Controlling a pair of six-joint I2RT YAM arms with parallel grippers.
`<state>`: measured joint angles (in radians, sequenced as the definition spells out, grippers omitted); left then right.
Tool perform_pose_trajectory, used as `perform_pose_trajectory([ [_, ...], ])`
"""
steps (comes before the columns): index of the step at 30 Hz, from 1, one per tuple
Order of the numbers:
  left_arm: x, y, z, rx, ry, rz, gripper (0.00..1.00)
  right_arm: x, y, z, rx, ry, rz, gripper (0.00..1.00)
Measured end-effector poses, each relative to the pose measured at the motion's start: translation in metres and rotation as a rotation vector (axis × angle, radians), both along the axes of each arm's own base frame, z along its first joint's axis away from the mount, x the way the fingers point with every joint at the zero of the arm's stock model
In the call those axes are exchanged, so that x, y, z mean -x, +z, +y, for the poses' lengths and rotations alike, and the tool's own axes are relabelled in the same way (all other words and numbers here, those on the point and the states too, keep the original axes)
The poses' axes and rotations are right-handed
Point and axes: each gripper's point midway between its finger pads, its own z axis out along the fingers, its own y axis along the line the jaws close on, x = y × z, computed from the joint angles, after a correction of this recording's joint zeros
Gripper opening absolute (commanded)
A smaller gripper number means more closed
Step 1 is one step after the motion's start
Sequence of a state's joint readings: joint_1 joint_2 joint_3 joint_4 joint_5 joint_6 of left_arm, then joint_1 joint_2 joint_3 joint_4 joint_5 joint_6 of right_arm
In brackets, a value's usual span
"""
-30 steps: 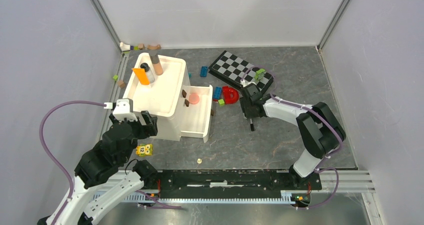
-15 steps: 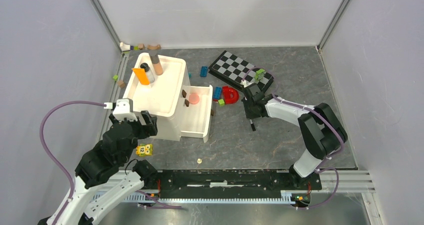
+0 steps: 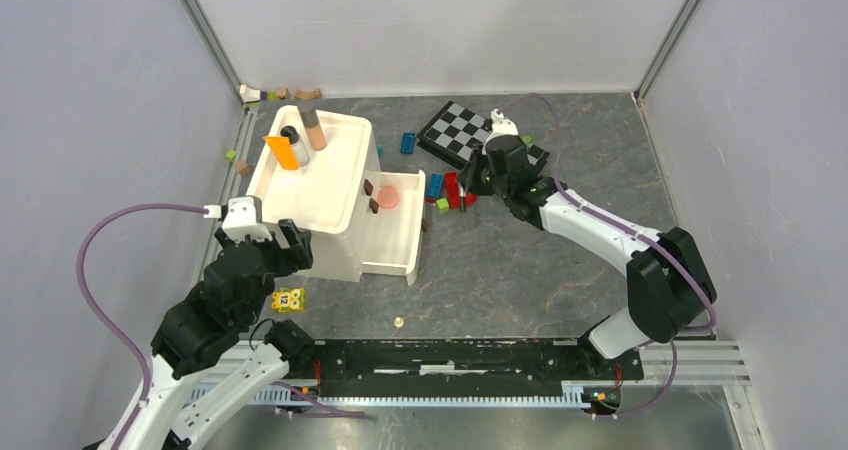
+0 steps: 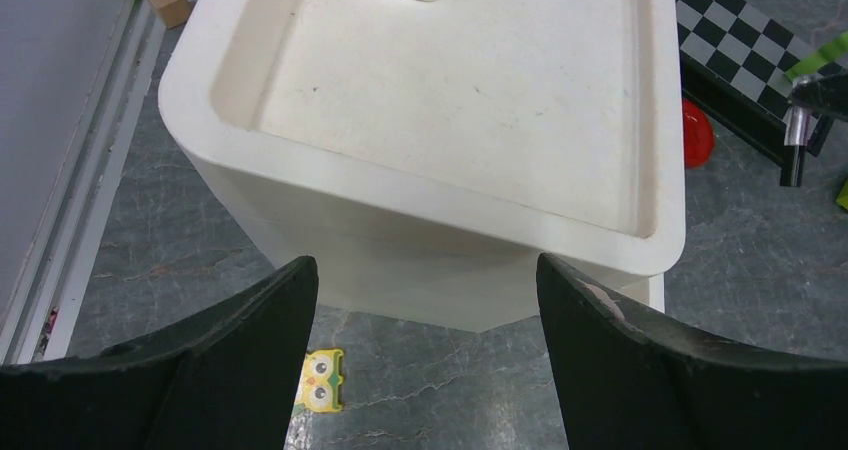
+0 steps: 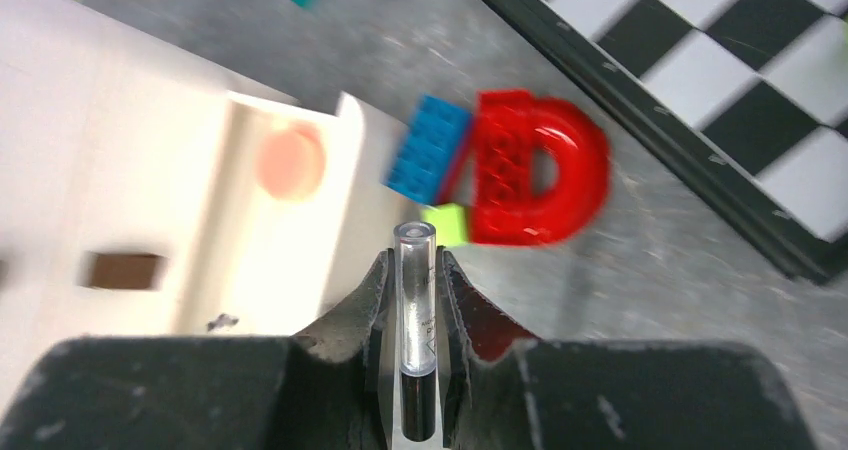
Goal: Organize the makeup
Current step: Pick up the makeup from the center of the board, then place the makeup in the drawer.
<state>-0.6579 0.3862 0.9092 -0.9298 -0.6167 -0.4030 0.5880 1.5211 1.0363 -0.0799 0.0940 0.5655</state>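
Note:
My right gripper [image 5: 415,270] is shut on a thin clear tube [image 5: 415,310] with a black cap, held level between the fingers. It hangs above the table by the red brick [image 5: 540,170], right of the white organizer [image 3: 330,195]. In the top view the right gripper [image 3: 476,183] points left toward the organizer's open drawer [image 3: 400,250], which holds a round pink disc [image 3: 388,198]; small brown handles are on the organizer's front [image 3: 368,186]. An orange tube [image 3: 281,152] and a peach-brown tube [image 3: 314,130] stand in the top tray. My left gripper [image 4: 428,270] is open and empty, at the organizer's near corner.
A checkerboard [image 3: 465,132] lies at the back behind the right gripper. Blue bricks [image 3: 435,184], a green brick [image 3: 442,204] and the red brick [image 3: 460,190] lie beside the drawer. An owl tile [image 3: 289,299] and a coin [image 3: 398,322] lie near the front rail.
My right gripper has shut on the clear tube, lifted it off the table and swung back and left toward the drawer. The left arm has not moved.

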Motion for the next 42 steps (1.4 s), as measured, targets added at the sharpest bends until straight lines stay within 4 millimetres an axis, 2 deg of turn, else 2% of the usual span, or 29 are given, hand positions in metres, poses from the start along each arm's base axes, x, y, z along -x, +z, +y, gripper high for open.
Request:
perform_pose_trajectory([
  [4,0.0,0.001,0.0,0.008,0.004,-0.001,0.86,-0.008,0.026,0.042,-0.136,-0.014,-0.026,0.08],
  [7,-0.001,0.0,0.0,0.01,0.005,0.001,0.86,-0.011,0.035,0.079,-0.205,-0.015,-0.027,0.08],
  [12,-0.001,0.001,0.001,0.014,0.014,-0.002,0.86,-0.006,0.025,0.125,-0.239,-0.016,0.009,0.1],
  [16,0.0,0.0,0.001,0.023,0.01,-0.006,0.86,-0.021,0.018,0.156,-0.223,-0.02,0.028,0.1],
  [18,0.0,0.0,0.001,0.031,0.006,-0.013,0.86,-0.026,0.009,0.165,-0.206,-0.025,0.041,0.1],
  [23,0.002,0.002,0.0,0.042,-0.001,-0.021,0.86,-0.025,-0.029,0.164,-0.095,-0.073,0.087,0.1],
  [27,0.002,0.003,-0.002,0.052,-0.012,-0.026,0.86,-0.02,-0.051,0.159,-0.001,-0.111,0.103,0.1],
  [36,0.004,0.006,-0.005,0.074,-0.034,-0.044,0.87,-0.024,-0.066,0.164,0.102,-0.163,0.088,0.11],
  [42,0.004,0.009,-0.006,0.083,-0.041,-0.054,0.87,-0.024,-0.087,0.154,0.169,-0.195,0.101,0.15],
])
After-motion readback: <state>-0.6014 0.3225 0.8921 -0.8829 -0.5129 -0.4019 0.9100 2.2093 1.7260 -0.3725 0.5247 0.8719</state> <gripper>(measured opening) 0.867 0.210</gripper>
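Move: The right hand already holds the clear, black-ended makeup tube, and the open drawer's middle lies about 16 cm to its left, 3 cm back and some 12 cm below. At roughly drawer level, the pink disc sits 18 cm left and 4 cm ahead, the blue block 6 cm left and 5 cm ahead, and the red piece 1 cm left and 4 cm ahead. From the left hand the drawer is about 24 cm right, 14 cm ahead and 23 cm below. Right hand carries the makeup tube about 15 cm left over the open drawer, rising briefly, then sinking 9 cm overall. ##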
